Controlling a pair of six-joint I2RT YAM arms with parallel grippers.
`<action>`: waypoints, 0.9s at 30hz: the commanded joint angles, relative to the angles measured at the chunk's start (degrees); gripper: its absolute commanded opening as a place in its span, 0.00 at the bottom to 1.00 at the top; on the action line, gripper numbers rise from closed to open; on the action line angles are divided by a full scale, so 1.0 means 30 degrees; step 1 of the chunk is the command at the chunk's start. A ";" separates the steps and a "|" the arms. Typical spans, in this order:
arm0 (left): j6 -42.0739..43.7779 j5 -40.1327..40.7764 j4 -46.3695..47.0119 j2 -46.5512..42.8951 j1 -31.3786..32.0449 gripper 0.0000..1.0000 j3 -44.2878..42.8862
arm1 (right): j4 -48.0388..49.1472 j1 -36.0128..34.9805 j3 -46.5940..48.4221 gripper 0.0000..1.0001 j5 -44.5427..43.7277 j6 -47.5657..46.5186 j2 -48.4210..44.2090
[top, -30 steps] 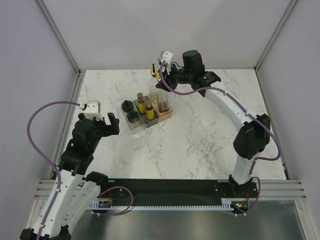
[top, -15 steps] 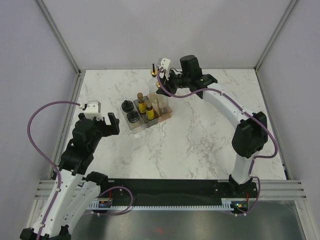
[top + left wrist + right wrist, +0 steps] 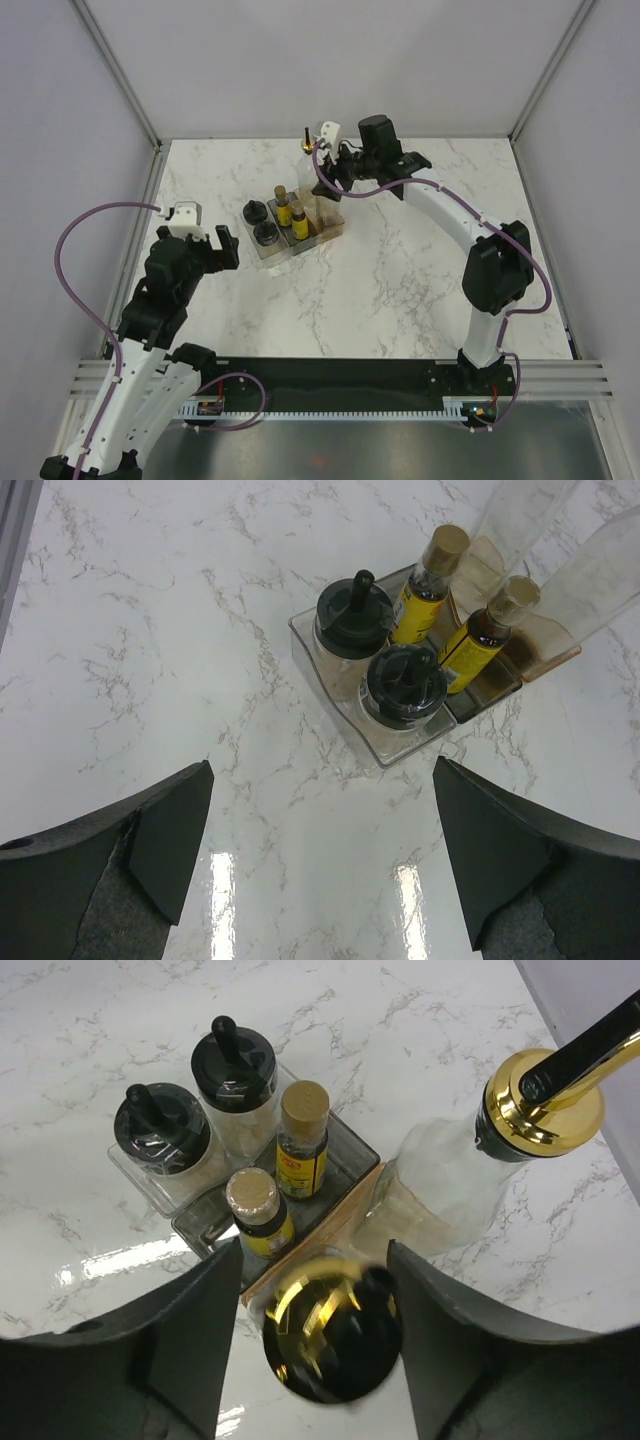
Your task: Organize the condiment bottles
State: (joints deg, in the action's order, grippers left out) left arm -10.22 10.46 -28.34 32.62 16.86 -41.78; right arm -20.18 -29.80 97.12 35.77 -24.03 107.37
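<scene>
Two black-lidded jars point(image 3: 233, 1065) point(image 3: 160, 1125) stand in the clear bin point(image 3: 330, 695). Both yellow bottles point(image 3: 302, 1140) point(image 3: 255, 1210) sit in the grey bin point(image 3: 345, 1172). One tall clear bottle point(image 3: 440, 1190) with a gold spout stands at the orange bin point(image 3: 545, 655). The other tall bottle's gold pourer top point(image 3: 325, 1335) shows blurred between the fingers of my right gripper point(image 3: 315, 1330), whose jaws stand apart with a gap on the left side. My left gripper point(image 3: 320, 860) hangs wide open over bare table, short of the bins.
The three bins sit side by side near the middle of the marble table point(image 3: 400, 270). A metal frame post point(image 3: 150, 140) and the grey walls close in the back and sides. A purple cable point(image 3: 90, 225) loops off the left arm.
My right gripper has come down a little toward the orange bin with the tall bottle, and its jaws have parted. The left arm has not moved.
</scene>
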 commanded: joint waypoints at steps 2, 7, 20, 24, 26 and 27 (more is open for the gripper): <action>0.0476 0.0293 0.0569 0.0112 0.0034 1.00 0.0011 | 0.0840 -0.0056 -0.0146 0.81 -0.0583 -0.0193 -0.1424; 0.0564 0.0235 0.0453 0.0054 0.0033 1.00 -0.0485 | 0.0635 -0.0056 -0.0235 0.96 -0.1871 0.0099 -0.2947; 0.0213 -0.0410 -0.0836 -0.1088 0.0033 1.00 -0.2157 | -0.0244 0.0031 -0.1990 0.98 -0.4741 0.1827 -0.8570; -0.0284 0.0086 -0.1101 -0.1440 0.0033 1.00 -0.2333 | -0.0041 0.1025 -0.3922 0.98 -0.8048 0.3783 -1.1264; -0.0636 0.0380 -0.1101 -0.1412 0.0033 1.00 -0.2304 | 0.0077 0.1669 -0.5503 0.98 -1.1296 0.5161 -1.2202; -0.0724 0.0497 -0.1072 -0.1295 0.0033 1.00 -0.2304 | 0.0049 0.2455 -0.6060 0.98 -1.1888 0.5691 -1.3106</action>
State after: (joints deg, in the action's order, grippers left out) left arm -10.70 10.48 -31.24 28.60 16.86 -46.68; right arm -20.21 -26.28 83.07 12.95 -14.48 72.36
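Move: The right hand is around the cap and neck of the near gold-capped condiment bottle, its middle about 9 cm straight below, already standing in the box with the fingers starting to part. The other gold-capped bottle stands some 6 cm farther out and 4 cm to the left of it; the near yellow-label bottle is about 3 cm back and 7 cm left, the far one level and 10 cm left. From the left hand, the near gold-capped bottle lies roughly 16 cm ahead, 21 cm right and 9 cm below. The right hand spreads its already loosening fingers to wide open around the bottle's neck and comes free, first rising about 16 cm and drawing back some 6 cm, then swinging about 13 cm to the right, away from the box, turning some 30 degrees, mostly clockwise. Midway through, the empty left hand lifts about 4 cm with its fingers open, tipping up slightly as it eases back a little. ##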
